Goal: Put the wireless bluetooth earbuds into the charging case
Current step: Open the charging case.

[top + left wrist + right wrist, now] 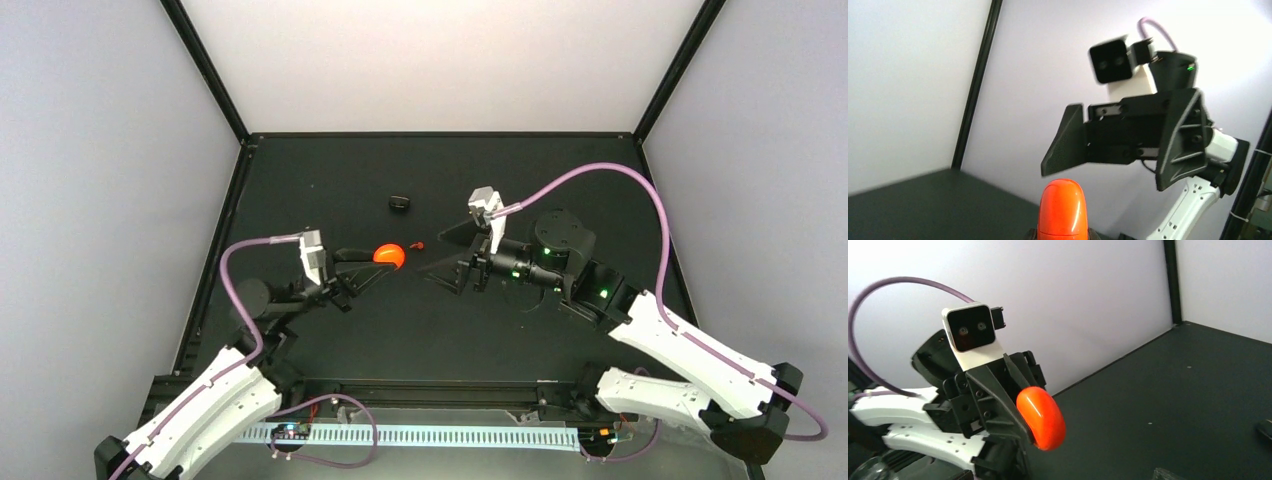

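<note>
My left gripper (380, 262) is shut on the charging case (390, 254), a glossy red-orange puck held above the table. In the left wrist view the case (1063, 210) stands on edge between my fingertips, with a seam low on it, and looks closed. The right wrist view shows the case (1041, 417) from the side against the left gripper's black fingers (998, 400). One tiny red earbud (417, 245) lies on the black table just right of the case. My right gripper (447, 256) faces the case from the right, open and empty, with its jaws spread wide (1105, 175).
A small black boxy object (400, 203) lies on the table behind the case. The black table (330, 180) is walled by white panels with black corner posts (205, 70). A dark shape (1265, 429) shows at the right edge of the right wrist view.
</note>
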Available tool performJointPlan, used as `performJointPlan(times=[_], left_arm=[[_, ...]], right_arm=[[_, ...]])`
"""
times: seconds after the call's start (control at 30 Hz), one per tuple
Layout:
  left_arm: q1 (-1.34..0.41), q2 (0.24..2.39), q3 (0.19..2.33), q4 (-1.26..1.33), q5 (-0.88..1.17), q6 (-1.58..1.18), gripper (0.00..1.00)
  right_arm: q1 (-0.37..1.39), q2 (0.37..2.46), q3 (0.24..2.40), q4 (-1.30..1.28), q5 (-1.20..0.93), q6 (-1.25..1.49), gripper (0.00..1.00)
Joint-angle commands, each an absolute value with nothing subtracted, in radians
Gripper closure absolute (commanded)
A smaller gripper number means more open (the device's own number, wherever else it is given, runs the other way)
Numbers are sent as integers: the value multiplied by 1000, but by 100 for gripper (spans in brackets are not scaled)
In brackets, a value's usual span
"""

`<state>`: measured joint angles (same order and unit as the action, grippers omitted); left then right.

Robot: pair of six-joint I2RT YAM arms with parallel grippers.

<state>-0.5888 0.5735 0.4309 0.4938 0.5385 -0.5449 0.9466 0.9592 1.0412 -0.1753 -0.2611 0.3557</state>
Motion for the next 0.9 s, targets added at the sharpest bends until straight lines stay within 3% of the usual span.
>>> performJointPlan(times=[0.0,0.23,0.53,0.87], left_arm=[[-583,518,397,768,535,-479,98],[-585,538,405,841,656,-486,98],[-586,578,477,732,818,-450,98],[-589,579,500,676,840,-402,98]], right_arm=[[943,957,1059,-105,-397,373,7],[945,1027,1096,-91,-439,374,7],[971,1104,1203,-169,-407,321,7],[1012,1128,1257,-285,-440,210,7]])
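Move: The orange charging case is shut and already held in the left fingertips. The right hand's open fingers are some 8 cm to their right, about level ahead and 3 cm higher; from the right hand the case lies roughly 7 cm left, 1 cm back, 3 cm below. On the table, well below, an orange earbud lies about 17 cm ahead and 4 cm left of the right hand, and the black case 29 cm ahead and 8 cm left. The orange case is drawn back about 5 cm and raised some 3 cm by the left hand, which keeps its grip while its wrist rolls roughly 20 degrees and turns clockwise to point more squarely right. The right hand, staying wide open, comes in about 4 cm to the left towards the case, with some back and up, turning some 10 degrees counter-clockwise; it ends close beside the case, contact not visible. ##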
